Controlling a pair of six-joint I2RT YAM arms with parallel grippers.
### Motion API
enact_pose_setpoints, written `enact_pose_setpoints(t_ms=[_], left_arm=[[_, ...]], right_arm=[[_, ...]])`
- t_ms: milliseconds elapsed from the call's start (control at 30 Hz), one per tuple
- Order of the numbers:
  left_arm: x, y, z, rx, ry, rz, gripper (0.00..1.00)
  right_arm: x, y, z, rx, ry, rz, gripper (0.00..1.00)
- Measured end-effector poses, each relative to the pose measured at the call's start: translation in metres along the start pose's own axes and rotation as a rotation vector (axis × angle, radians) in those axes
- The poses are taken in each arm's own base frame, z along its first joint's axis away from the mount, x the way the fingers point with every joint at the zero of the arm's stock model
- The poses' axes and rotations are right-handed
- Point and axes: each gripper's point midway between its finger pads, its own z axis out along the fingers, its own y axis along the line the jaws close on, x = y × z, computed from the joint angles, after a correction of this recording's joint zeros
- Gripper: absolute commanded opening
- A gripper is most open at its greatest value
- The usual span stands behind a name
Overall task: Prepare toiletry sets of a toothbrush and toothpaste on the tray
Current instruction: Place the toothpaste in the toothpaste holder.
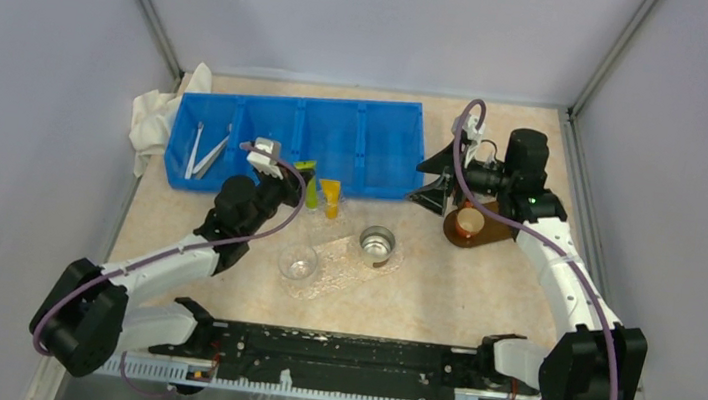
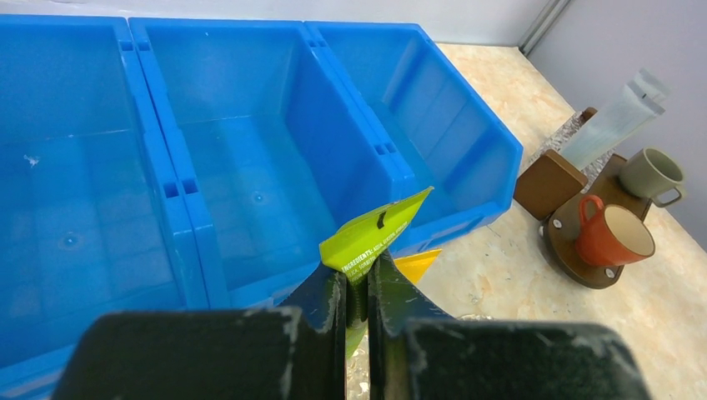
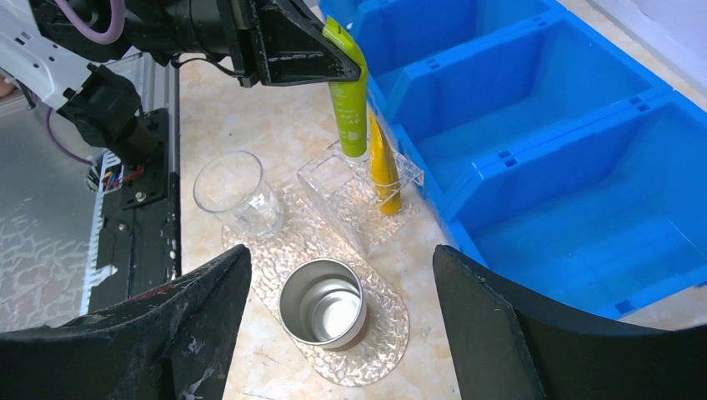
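Observation:
My left gripper [image 2: 357, 279] is shut on the crimped end of a green toothpaste [image 2: 375, 229] tube. The tube [image 3: 348, 100] hangs cap down, its lower end at the rim of a clear holder [image 3: 358, 196]. A yellow toothpaste [image 3: 383, 167] tube stands in that holder. The holder sits at the far end of the clear textured tray [image 3: 392, 329]. The toothbrush [image 1: 203, 151] sticks lie in the leftmost compartment of the blue bin [image 1: 380, 112]. My right gripper [image 3: 340, 250] hangs open by the right end of the bin with nothing between its fingers.
A metal cup [image 3: 323, 302] and a glass cup [image 3: 235, 193] stand on the tray. To the right, a brown coaster holds an orange mug [image 2: 613, 233] and a grey mug [image 2: 650, 175], with a pale tube [image 2: 613, 125] behind. A white cloth [image 1: 153, 117] lies left of the bin.

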Motion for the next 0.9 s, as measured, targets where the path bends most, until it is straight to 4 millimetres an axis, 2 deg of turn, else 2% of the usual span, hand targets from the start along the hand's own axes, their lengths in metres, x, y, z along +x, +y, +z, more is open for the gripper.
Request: enact_pose_setpoints(t_ms=[333, 633, 900], left_arm=[[0.020, 0.005, 0.008, -0.017, 0.057, 0.007, 0.01], [0.022, 0.007, 0.009, -0.020, 0.063, 0.022, 0.29], [0.026, 0.009, 0.012, -0.024, 0.080, 0.034, 0.34]], right_arm=[[0.000, 0.000, 0.000, 0.000, 0.000, 0.000, 0.80], [0.000, 0.000, 0.000, 0.000, 0.000, 0.000, 0.80], [0.000, 0.000, 0.000, 0.000, 0.000, -0.001, 0.80]])
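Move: The toothpaste holder is just below the left hand, which already pinches the green toothpaste: its middle is about 10 cm down, 3 cm right and 1 cm back. The yellow tube standing in it is some 3 cm right, 1 cm ahead, 7 cm down. The glass is roughly 11 cm back, 2 cm left. From the right hand the holder is about 18 cm left, 4 cm ahead, 17 cm down. Left hand lowers the green toothpaste about 3 cm into the holder beside the yellow tube, fingers then opening partway. ##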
